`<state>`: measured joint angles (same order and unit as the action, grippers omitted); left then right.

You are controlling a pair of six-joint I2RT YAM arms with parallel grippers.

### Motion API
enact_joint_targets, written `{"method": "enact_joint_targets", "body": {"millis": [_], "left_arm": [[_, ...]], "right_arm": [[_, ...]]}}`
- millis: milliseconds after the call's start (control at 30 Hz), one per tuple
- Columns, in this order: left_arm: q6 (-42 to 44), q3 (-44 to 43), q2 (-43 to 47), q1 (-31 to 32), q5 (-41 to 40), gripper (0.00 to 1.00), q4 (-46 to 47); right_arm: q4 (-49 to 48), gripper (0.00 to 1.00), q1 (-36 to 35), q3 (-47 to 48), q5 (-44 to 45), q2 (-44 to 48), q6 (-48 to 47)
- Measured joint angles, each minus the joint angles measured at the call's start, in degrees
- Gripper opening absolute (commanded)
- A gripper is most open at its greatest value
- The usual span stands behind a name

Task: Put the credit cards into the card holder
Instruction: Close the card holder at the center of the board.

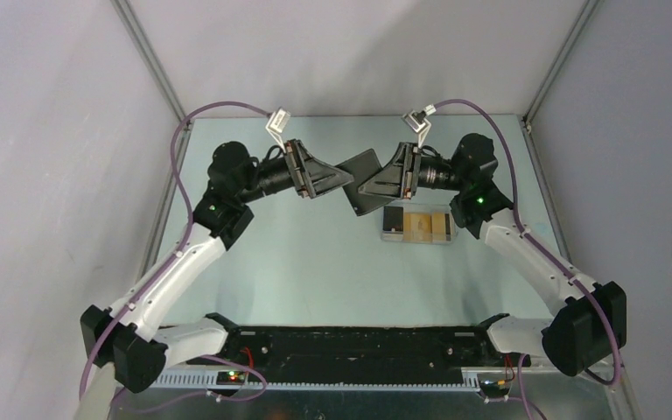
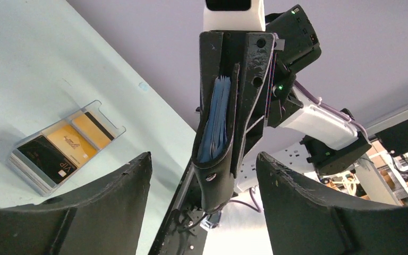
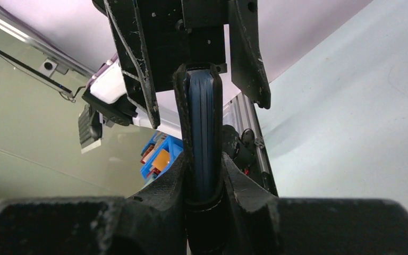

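Observation:
The card holder (image 1: 367,164), black with a blue lining, hangs above the table between both arms. My right gripper (image 3: 204,159) is shut on one end of it (image 3: 202,122). In the left wrist view the holder (image 2: 218,133) stands on edge, gaping slightly, its studded end between the fingers of my left gripper (image 2: 203,159). That gripper is open and touches neither side of the holder. The credit cards (image 2: 71,141), orange ones and a dark one (image 2: 45,156), lie in a pale translucent tray (image 2: 100,108) on the table, just below my right gripper (image 1: 366,186) and the holder in the top view.
The tray (image 1: 418,241) sits right of the table's middle, under the right arm's wrist. Grey walls close in the back and both sides. A black rail (image 1: 359,346) runs along the near edge between the arm bases.

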<state>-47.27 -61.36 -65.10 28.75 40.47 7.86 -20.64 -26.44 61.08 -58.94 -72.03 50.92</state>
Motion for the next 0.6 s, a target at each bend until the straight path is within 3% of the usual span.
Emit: {"method": "enact_joint_targets", "body": {"millis": [367,600], "left_arm": [[-6.7,1.9,-0.6,1.7,-1.6,0.58,5.6],[-10.0,5.1,-1.7,2.8,-2.8,0.56,10.1]], "right_arm": [[7.6,0.0,0.0,0.0,8.5,2.6,-3.0],[13.6,0.0,-0.2,0.0,15.6,5.6,-5.7]]}}
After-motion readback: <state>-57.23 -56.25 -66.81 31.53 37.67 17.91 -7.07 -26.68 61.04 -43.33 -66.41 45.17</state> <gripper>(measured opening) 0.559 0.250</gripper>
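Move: The card holder, full of cards and lying roughly level in mid-air, has its middle about 3 cm to the right of the left hand, at its height, its near edge reaching between the open upper and lower jaws. The right hand still pinches it, the holder's middle only about 1 cm ahead of its pads, with the left gripper some 3 cm to the left and 2 cm ahead. The card box lies on the table, roughly 12 cm right, 4 cm ahead and 35 cm below the right hand. The right hand keeps its grip on the card holder and carries it about 2.5 cm forward and somewhat to the right, turning it some 15 degrees clockwise so that its edge comes round before the left gripper. Meanwhile the left hand follows the card holder about 1.5 cm to the right and finally sinks about 1 cm, rolling and tipping slightly, while its jaws narrow from three quarters open to just over half around the holder's near edge without a visible grip. ##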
